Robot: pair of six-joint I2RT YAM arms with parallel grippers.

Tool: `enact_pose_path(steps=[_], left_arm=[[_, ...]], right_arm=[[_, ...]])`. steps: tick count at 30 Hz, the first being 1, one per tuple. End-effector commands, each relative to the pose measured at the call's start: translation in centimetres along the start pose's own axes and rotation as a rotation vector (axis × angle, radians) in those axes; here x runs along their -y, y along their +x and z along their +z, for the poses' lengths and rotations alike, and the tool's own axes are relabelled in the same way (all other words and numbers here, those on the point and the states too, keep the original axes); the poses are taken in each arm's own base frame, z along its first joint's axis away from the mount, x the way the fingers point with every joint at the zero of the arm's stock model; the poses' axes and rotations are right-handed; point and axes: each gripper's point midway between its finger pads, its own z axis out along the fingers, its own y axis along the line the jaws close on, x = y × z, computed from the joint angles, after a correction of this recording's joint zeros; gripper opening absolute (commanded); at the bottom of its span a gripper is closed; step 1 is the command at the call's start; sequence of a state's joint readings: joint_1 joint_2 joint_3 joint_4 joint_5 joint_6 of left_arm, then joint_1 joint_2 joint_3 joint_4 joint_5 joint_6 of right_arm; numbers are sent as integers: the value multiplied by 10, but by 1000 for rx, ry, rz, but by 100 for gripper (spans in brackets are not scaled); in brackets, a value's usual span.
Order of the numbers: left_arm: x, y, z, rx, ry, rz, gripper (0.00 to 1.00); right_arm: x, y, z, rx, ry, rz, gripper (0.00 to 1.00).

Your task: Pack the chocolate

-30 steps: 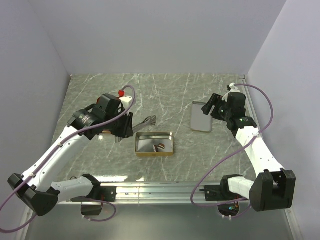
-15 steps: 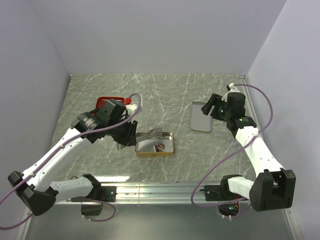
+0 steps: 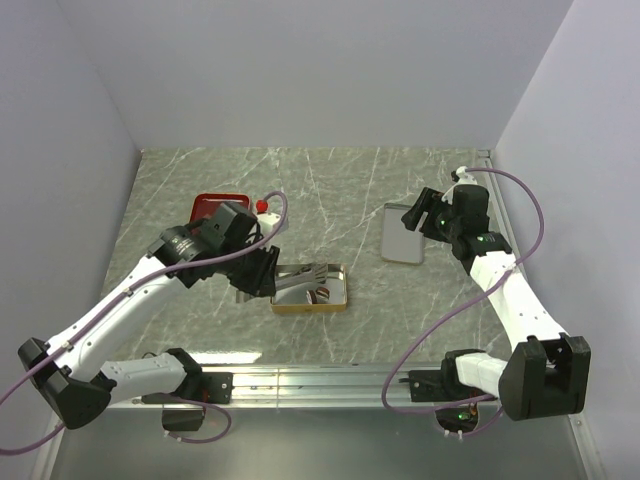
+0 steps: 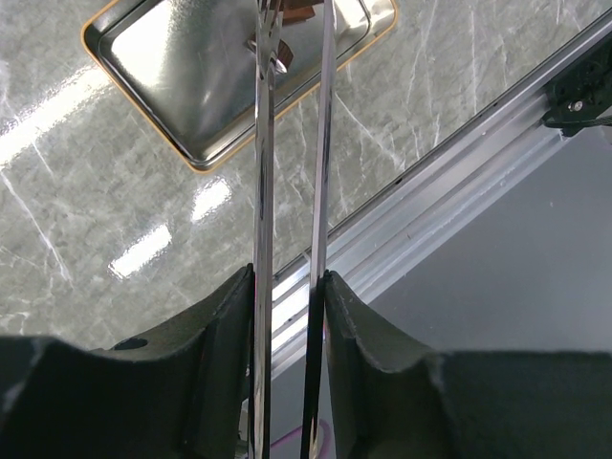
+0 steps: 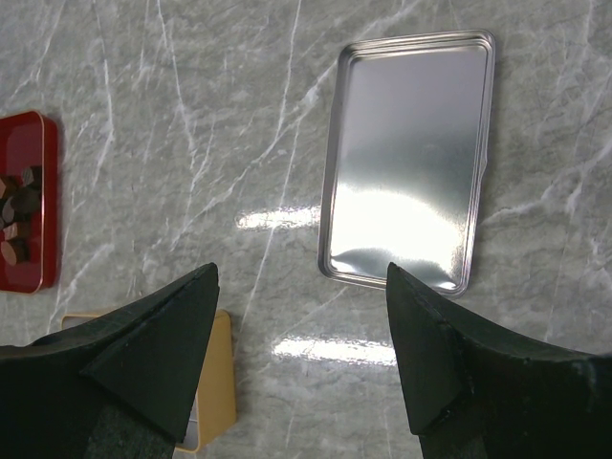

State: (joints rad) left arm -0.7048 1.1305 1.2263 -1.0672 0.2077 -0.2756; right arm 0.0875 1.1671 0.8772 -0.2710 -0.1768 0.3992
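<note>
My left gripper (image 3: pixel 262 275) is shut on the handles of metal tongs (image 3: pixel 300 277), which reach out over the open gold-rimmed tin (image 3: pixel 345 285). In the left wrist view the gripper (image 4: pixel 287 287) clamps both tong arms (image 4: pixel 263 191), and their tips sit over the tin (image 4: pixel 143 124) by a dark brown chocolate (image 4: pixel 277 53). I cannot tell whether the tips hold it. Two chocolates show in the tin from above. More chocolates (image 5: pixel 19 191) lie in a red tray (image 5: pixel 29 201). My right gripper (image 5: pixel 301 316) is open and empty above the table.
A silver tin lid (image 5: pixel 406 163) lies flat at the back right, also in the top view (image 3: pixel 402 240). The red tray (image 3: pixel 205 205) sits at the back left behind my left arm. An aluminium rail (image 4: pixel 459 163) runs along the near table edge.
My left arm has moved slightly right and nearer with the tongs. The red tray is still partly covered. The right arm has not moved.
</note>
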Motion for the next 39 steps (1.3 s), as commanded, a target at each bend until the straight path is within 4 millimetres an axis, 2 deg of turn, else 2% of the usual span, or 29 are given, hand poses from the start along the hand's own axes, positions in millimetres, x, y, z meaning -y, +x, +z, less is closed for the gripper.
enact_pose_path(steps=[1,12,16,22,26,31,35,39], left_arm=[[2,-3,2,11,8,5,39],[-2,-10,3,33,-25,12,39],[-5,-24,-2,90,-52,4,38],[-10,-45,4,131,-93,-9,38],[-22,-62,5,169,-163,-22,38],[-48,-83,-2,225,-236,-82,37],[-86,-95,-12,275,-343,-182,39],[-113,-109,-20,330,-400,-277,40]], right_arm=[[-10,-17,-3,44,-16,-18,77],[-13,-19,-3,48,-19,-23,77],[-13,-19,-3,41,-19,-24,77],[-16,-23,-4,51,-23,-31,77],[-15,-22,-5,50,-22,-34,77],[-14,-20,-6,49,-19,-35,77],[-15,-20,-6,52,-24,-35,77],[-15,-19,-6,54,-31,-28,77]])
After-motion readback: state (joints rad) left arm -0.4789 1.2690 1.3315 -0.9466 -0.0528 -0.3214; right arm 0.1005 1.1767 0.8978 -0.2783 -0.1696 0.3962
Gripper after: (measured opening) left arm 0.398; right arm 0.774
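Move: The left hand, still holding the tongs with their tips over the gold tin, now has the red tray of chocolates about 20 cm ahead, 13 cm to its left and some 16 cm below. The tin's middle lies about 4 cm ahead and 12 cm to the hand's right; the two chocolates showing in it lie roughly 3 cm ahead and 15 cm right, at similar depth. From the idle right hand, the tray is about 54 cm left and 2 cm ahead. Forward and to the left, after first easing down barely 1 cm over the tin, the left hand carries the tongs away from the tin towards the red tray: about 11 cm forward and 5 cm left, speeding up late and rising a little. The wrist swings some 25 degrees counter-clockwise and the fingers tip slightly upward, keeping their hold on the tongs at the same opening. ##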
